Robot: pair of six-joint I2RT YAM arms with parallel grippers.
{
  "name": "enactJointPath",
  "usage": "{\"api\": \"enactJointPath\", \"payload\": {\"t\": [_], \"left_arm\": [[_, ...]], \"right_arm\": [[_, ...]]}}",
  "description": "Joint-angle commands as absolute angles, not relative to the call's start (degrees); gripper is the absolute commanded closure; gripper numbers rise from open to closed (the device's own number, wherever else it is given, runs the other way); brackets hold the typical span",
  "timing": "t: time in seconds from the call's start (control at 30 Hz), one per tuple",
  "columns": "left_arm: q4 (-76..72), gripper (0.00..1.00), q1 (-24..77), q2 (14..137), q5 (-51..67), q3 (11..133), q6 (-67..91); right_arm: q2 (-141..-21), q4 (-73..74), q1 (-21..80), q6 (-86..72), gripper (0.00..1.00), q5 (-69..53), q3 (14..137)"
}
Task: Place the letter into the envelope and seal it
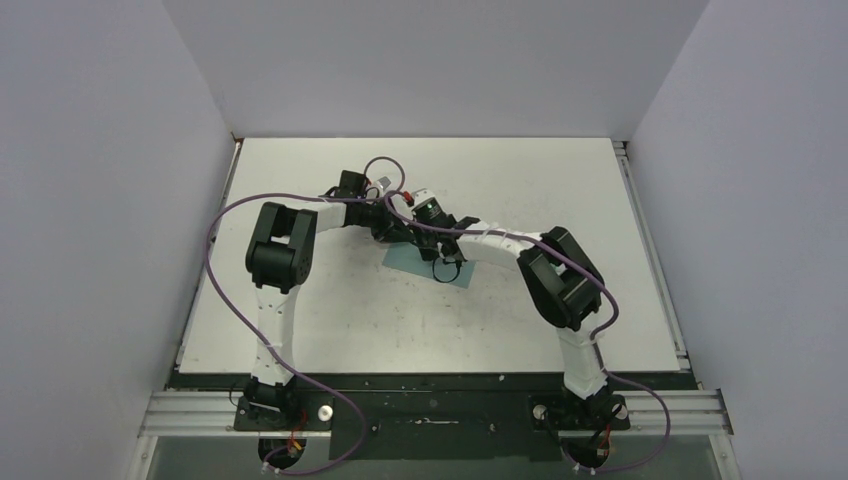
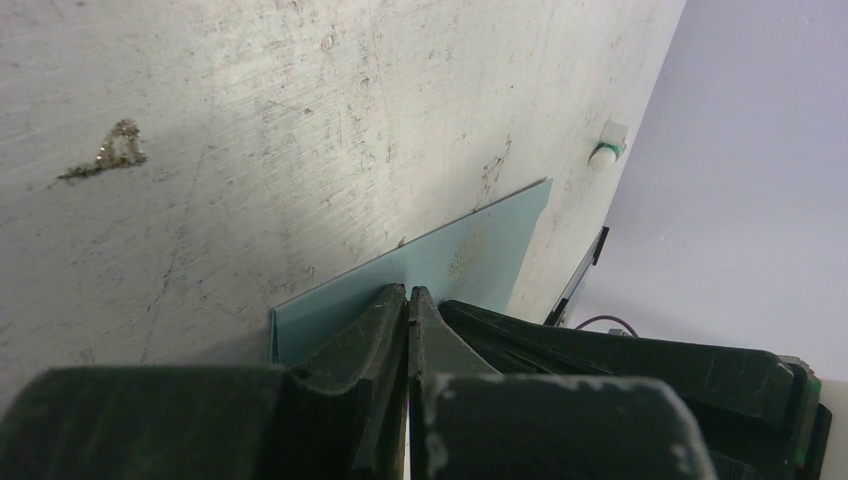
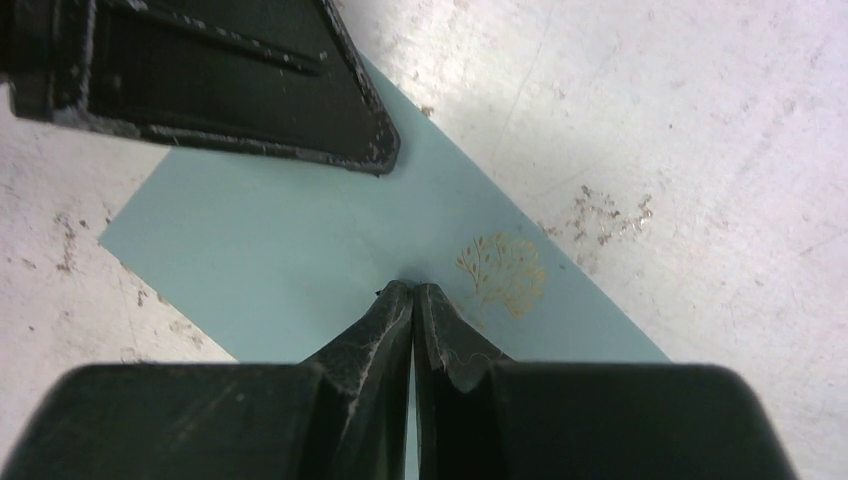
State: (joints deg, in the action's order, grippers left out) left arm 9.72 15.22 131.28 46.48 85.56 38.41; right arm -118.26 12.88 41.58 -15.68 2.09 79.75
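The teal envelope (image 1: 418,262) lies flat on the table under both grippers. It also shows in the left wrist view (image 2: 485,245) and the right wrist view (image 3: 270,240), with a gold tree print (image 3: 502,272) on its face. My left gripper (image 2: 408,292) is shut, its tips resting on the envelope near one long edge. My right gripper (image 3: 413,288) is shut, its tips pressing on the envelope beside the gold print. The left fingers (image 3: 300,100) touch the envelope a short way from the right ones. The letter is not in view.
A small white-and-green glue tube (image 2: 607,147) lies on the table beyond the envelope, near the table's right edge. The table top (image 1: 330,320) is scuffed white, with a black rail along its near edge. Grey walls stand on three sides.
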Motion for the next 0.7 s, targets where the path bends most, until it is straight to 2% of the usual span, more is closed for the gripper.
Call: {"api": "enactJointPath", "payload": {"t": [0.0, 0.67], "left_arm": [[14.76, 1.0, 14.15, 133.16, 39.52, 84.73, 34.82], [16.44, 1.0, 14.22, 134.01, 39.13, 85.82, 33.23]], "right_arm": [[-116.1, 22.86, 40.52, -13.51, 0.94, 1.92, 75.98], [-112.3, 21.75, 32.26, -18.97, 0.93, 7.36, 73.14]]}}
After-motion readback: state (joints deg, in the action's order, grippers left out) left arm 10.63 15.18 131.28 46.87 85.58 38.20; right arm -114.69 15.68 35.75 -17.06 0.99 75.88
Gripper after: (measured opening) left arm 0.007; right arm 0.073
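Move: Some 11 cm to the right of the right hand's closed fingertips and 4 cm back lies the right end of the envelope, where the stroke is heading. The gold tree emblem is about 2 cm ahead and 3 cm to the right. The left hand's fingertips rest on the envelope about 3 cm ahead and 3 cm to the left. From the left hand, the right end lies roughly 14 cm to the right and 7 cm back. All of it is about 1 cm below the hands. Sliding its closed fingertips over the envelope at an unchanged height, the right hand strokes about 5 cm to the right towards the right end, passing on the near side of the gold emblem. It eases slightly back, then slightly forward, speeding up late as the wrist turns a few degrees clockwise. The left hand keeps its closed tips on the envelope's far edge, nearly still. ##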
